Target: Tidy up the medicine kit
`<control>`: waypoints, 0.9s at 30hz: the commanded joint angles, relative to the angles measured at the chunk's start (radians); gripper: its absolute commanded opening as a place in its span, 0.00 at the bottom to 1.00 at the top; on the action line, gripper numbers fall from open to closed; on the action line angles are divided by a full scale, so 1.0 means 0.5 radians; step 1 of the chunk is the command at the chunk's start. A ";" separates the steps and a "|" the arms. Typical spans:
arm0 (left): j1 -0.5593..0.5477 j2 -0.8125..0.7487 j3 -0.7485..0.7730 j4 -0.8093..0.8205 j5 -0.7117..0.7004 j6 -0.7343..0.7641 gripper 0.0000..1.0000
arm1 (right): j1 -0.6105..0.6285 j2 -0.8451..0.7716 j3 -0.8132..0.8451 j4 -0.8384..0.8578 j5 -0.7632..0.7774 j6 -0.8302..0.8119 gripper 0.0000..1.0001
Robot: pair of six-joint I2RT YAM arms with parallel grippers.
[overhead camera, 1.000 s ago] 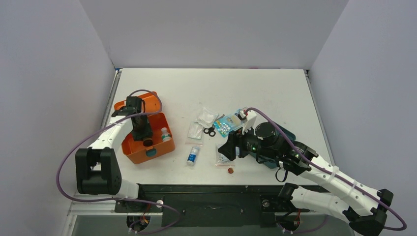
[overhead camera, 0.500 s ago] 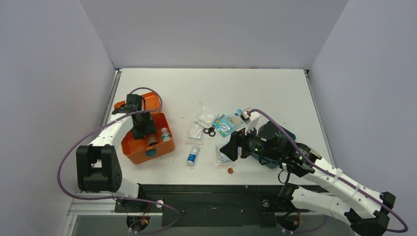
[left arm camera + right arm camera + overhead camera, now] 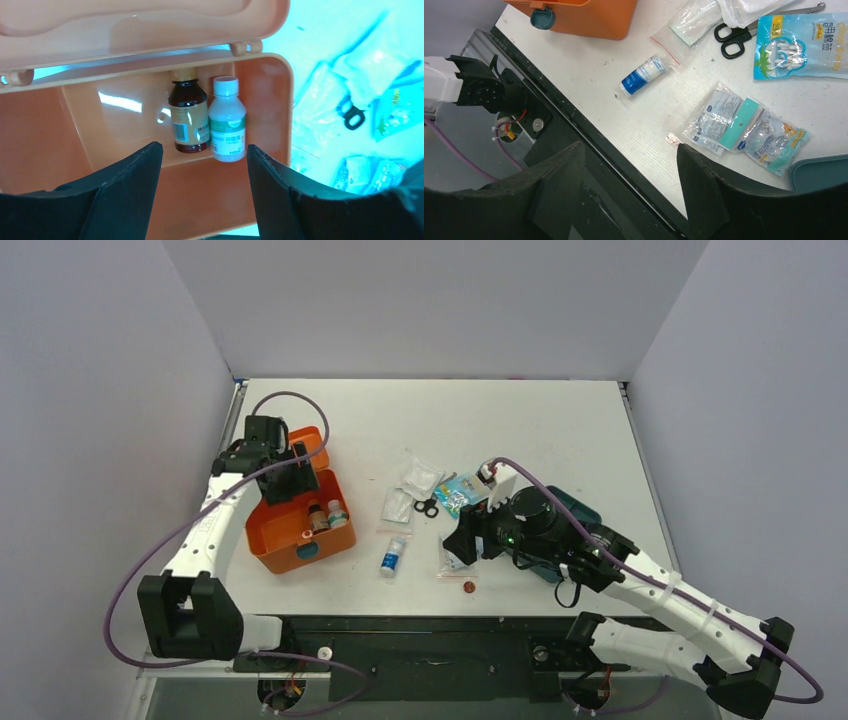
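Observation:
The orange medicine kit [image 3: 290, 545] stands open at the left of the table, its lid [image 3: 305, 443] tipped back. Inside, against its right wall [image 3: 262, 105], a brown bottle [image 3: 188, 117] and a white bottle with a green label [image 3: 227, 122] lie side by side. My left gripper [image 3: 203, 150] hangs open above the kit's interior, apart from both bottles and holding nothing. My right gripper [image 3: 630, 147] is open and empty over the table's near edge, beside a pair of sachet packets [image 3: 724, 120].
A blue-and-white tube [image 3: 642, 76], black scissors [image 3: 734, 40], a blue cotton swab bag [image 3: 801, 45] and clear pouches [image 3: 418, 478] lie mid-table. A teal tray [image 3: 821, 172] sits under my right arm. A small brown disc [image 3: 467, 587] lies near the front edge.
The left gripper has opened, left the brown bottle lying beside the white one, and drawn up and back toward the lid. The right arm shifted only slightly.

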 commanded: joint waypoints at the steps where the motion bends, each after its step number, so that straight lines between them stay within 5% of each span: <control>1: -0.023 -0.178 0.145 -0.157 0.031 0.075 0.61 | 0.026 0.062 0.121 0.031 0.069 -0.024 0.63; 15: 0.007 -0.649 0.205 -0.421 -0.669 0.069 0.62 | 0.088 0.156 0.124 0.116 0.073 -0.012 0.63; 27: 0.241 -0.679 -0.035 -0.371 -0.695 0.103 0.63 | 0.123 0.143 0.104 0.115 0.040 -0.042 0.63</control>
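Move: The left hand has just left the orange box, whose open tray is centred about 3 cm to its left, roughly level front to back and 11 cm below. Under the hand, about 1 cm right, lies the brown bottle; the white bottle is some 5 cm right, and the lid about 11 cm ahead and 6 cm left. From the right hand, the blue-and-white bottle is some 10 cm ahead, 13 cm left, 21 cm below; the bandage pouch 11 cm straight ahead. Up, then left and back in an arc, the left hand clears the two bottles and swings towards the left side of the orange box, climbing about 9 cm before sinking a couple; it ends some 8 cm farther left and 7 cm back. The wrist rolls left side up and turns counter-clockwise about 15 degrees, fingers staying open and empty. The open right hand drifts just under 2 cm left, towards the blue-and-white bottle. ##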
